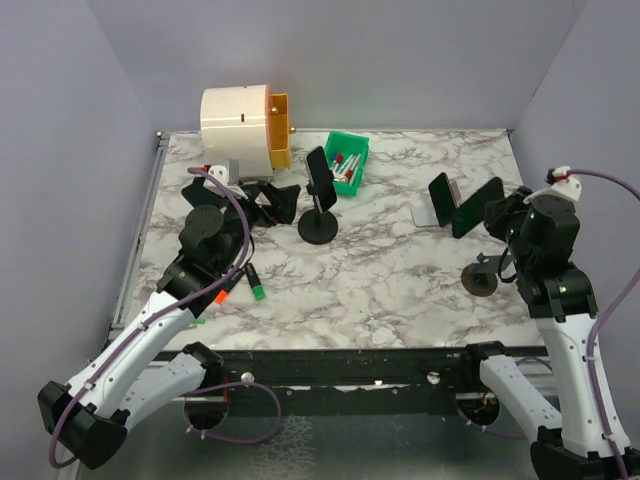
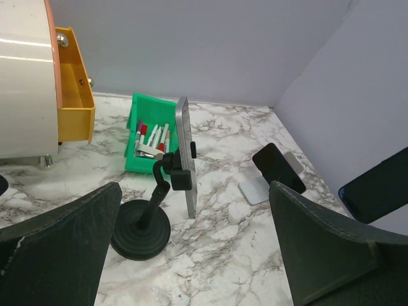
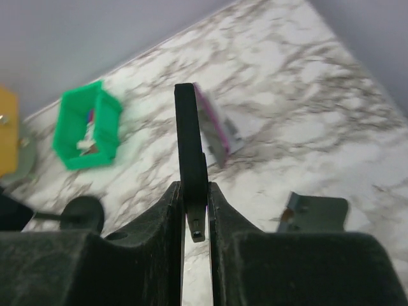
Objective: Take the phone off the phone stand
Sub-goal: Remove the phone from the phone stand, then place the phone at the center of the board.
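Note:
A black phone stand [image 1: 318,226] with a round base stands mid-table and clamps a dark phone [image 1: 320,172] upright. In the left wrist view that phone [image 2: 186,153] is edge-on above the stand's base [image 2: 140,229]. My left gripper [image 1: 275,200] is open just left of this stand, which lies ahead between the fingers [image 2: 64,242]. My right gripper [image 1: 495,215] is shut on a second black phone [image 1: 477,207], held edge-on in the air [image 3: 190,140]. A second black stand [image 1: 482,281] sits below it with its clamp [image 3: 315,213] showing no phone.
A third phone [image 1: 443,194] leans on a small grey stand [image 1: 424,215] at right centre. A green bin [image 1: 349,160] of markers and a white drawer unit [image 1: 240,125] with a yellow drawer stand at the back left. A green-capped marker [image 1: 255,285] lies near the left arm.

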`<state>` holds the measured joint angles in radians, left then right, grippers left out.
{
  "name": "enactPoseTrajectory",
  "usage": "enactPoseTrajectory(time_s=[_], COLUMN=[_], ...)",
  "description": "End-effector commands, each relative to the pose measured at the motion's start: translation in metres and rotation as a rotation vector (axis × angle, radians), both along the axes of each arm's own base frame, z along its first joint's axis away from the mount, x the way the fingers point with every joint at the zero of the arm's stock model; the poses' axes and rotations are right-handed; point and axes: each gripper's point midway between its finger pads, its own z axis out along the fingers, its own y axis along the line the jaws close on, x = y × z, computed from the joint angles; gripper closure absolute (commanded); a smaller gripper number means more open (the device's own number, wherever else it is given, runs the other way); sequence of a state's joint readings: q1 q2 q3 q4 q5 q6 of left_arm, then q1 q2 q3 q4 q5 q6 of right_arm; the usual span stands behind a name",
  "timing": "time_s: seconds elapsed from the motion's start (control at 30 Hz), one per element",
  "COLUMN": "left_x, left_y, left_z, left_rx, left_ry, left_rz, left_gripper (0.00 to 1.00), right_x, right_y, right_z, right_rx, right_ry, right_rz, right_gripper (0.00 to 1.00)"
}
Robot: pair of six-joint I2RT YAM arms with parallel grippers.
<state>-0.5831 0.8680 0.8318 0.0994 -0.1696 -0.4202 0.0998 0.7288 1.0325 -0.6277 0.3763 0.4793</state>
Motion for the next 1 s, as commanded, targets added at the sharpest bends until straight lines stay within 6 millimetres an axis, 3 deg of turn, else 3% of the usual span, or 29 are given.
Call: enactPoseTrajectory(time_s=[0.0,0.2,0.37,0.47,0.67,0.97], left_x=[-0.003,-0.014,-0.052,-0.081,-0.127,-0.163], left_y=[0.007,0.001,-0.025,-0.041,-0.072,-0.096], left_z=[0.008,0.023,0.045,0.052,0.054,0.044], left_rx=[0.004,-0.004,0.008,0.021,0.035,0.049], left_ry=[-0.032,-0.103,-0.280,-0.385,-0.453,-0.421], left_rz=[0.023,-0.043,-0.280,-0.441,-0.741,-1.037], left_gripper=[0.01,0.01,0.01,0.01,0.01,0.01], right_x=[0.010,-0.019,-0.067,-0.091,-0.112,-0.130], right_y=[0.095,0.173,0.211,0.219,0.224,0.228], right_z=[0.059,0.092,0.102,0.101,0.094,0.096], right_rx=[-0.018,-0.008,-0.025,-0.012,0.003,0.002], right_ry=[-0.186,-0.321,-0.435,-0.479,-0.501,-0.538], right_rz=[0.573,1.050,1.367,1.478,1.565,1.648], right_gripper=[1.00,1.00,1.00,1.00,1.00,1.00])
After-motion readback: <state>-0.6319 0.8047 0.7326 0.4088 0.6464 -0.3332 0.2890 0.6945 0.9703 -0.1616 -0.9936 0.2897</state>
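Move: The right hand already holds the phone; the open left gripper it goes to is about 44 cm to its left, a few centimetres ahead and some 4 cm higher. Seen from the left hand, the held phone is about 43 cm to the right, roughly level fore and aft, and 5 cm lower. Below the right hand is the empty phone stand, 4 cm back; the charging stand's phone is 14 cm ahead and 5 cm left. The middle phone stand is 9 cm ahead and 6 cm right of the left hand. Still pinching the phone, the right hand swings it left towards the open left gripper, some 22 cm, turning about 90 degrees counter-clockwise while rising 8 cm and, after a brief start forward, drawing back about 11. The left hand, fingers still wide, draws back 13 cm and goes 9 cm right, turning nearly 50 degrees clockwise and tipping up some 20 to face the phone; it climbs at first, then eases down slightly. ##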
